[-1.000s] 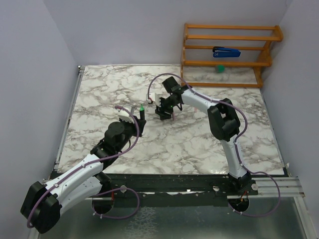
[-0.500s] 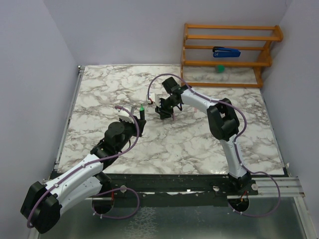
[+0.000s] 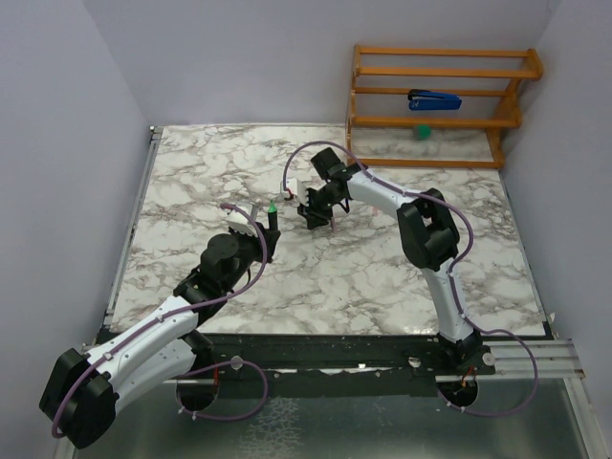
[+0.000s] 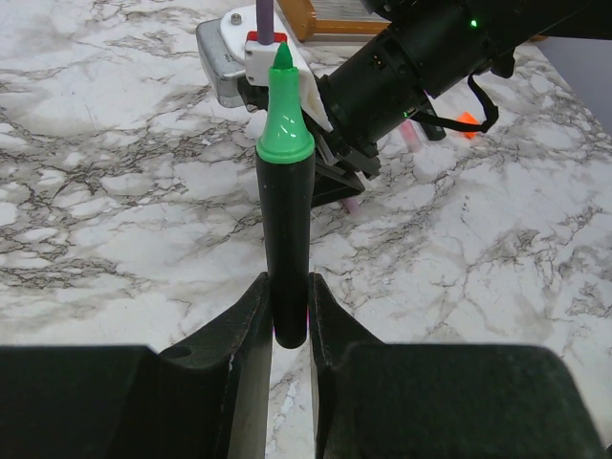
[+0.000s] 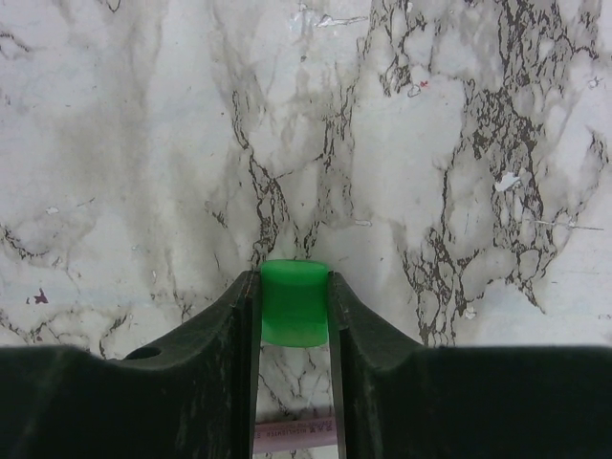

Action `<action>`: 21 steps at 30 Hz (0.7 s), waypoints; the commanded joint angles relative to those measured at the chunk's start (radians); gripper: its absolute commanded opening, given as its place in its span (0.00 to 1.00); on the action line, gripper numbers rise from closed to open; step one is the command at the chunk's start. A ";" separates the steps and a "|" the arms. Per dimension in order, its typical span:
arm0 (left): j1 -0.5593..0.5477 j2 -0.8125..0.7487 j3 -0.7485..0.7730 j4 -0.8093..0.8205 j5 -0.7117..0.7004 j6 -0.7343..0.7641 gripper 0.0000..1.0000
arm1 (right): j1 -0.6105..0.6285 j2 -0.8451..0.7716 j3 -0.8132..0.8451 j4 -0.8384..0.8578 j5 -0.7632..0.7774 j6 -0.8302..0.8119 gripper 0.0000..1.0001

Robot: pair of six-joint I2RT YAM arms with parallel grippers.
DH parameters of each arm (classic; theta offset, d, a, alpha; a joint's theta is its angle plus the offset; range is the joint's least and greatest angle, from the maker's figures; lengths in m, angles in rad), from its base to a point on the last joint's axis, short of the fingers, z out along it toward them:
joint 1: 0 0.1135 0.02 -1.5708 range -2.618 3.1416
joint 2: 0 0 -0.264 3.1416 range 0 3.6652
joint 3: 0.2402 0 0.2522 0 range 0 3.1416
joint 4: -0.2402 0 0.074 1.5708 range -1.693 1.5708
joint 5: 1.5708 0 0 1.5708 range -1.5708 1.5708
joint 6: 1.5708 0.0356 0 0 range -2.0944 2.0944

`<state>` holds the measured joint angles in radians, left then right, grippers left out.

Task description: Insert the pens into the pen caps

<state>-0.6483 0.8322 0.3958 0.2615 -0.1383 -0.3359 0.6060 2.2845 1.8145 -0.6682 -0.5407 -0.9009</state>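
My left gripper [image 4: 289, 311] is shut on the lower end of a black pen [image 4: 288, 239], which it holds upright with the green tip [image 4: 284, 124] on top. From above, this pen [image 3: 273, 222] stands just left of my right gripper [image 3: 314, 216]. In the right wrist view, my right gripper [image 5: 294, 296] is shut on a small green pen cap [image 5: 294, 303], low over the marble. A pale pink pen [image 5: 295, 435] lies flat on the table under that gripper. An orange cap [image 4: 466, 121] sits on the marble beyond the right arm.
A wooden rack [image 3: 435, 72] stands at the back right. It holds a blue stapler-like object [image 3: 435, 98] and a small green item [image 3: 422, 131]. The two grippers are close together over the marble table [image 3: 382, 277], left of its centre.
The right jaws have narrowed onto the green cap. Neither arm has visibly shifted, and the left gripper still holds the pen.
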 commanded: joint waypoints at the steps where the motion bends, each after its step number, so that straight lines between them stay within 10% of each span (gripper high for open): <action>1: -0.004 -0.002 -0.014 0.016 0.008 -0.001 0.00 | 0.006 0.022 -0.042 0.060 0.018 0.027 0.06; 21: -0.003 0.112 -0.036 0.059 0.003 -0.003 0.00 | 0.006 -0.496 -0.680 1.125 0.166 0.347 0.01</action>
<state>-0.6483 0.9192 0.3801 0.2749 -0.1387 -0.3367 0.6071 1.8767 1.2018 0.1635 -0.4618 -0.6613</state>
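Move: The green cap lies pinched in the right fingers on the table, some 12 cm ahead of the left gripper, 8 cm to its right and 15 cm below. From the right gripper, the upright green-tipped pen in the left fingers is about 12 cm back, 8 cm left and 18 cm up. The pink pen lies 5 cm right of the cap, level with it; the pink cap lies 14 cm right of it and 3 cm farther out. Keep the right fingers shut on the green cap and raise it off the table, slowly at first and then fast, about 9 cm straight up towards the pen's height. As it climbs, swing the wrist some 30 degrees so the fingers come up from steeply down towards level, pointing left and slightly forward. Late on, lower the left gripper about 3 cm, still gripping the pen. ##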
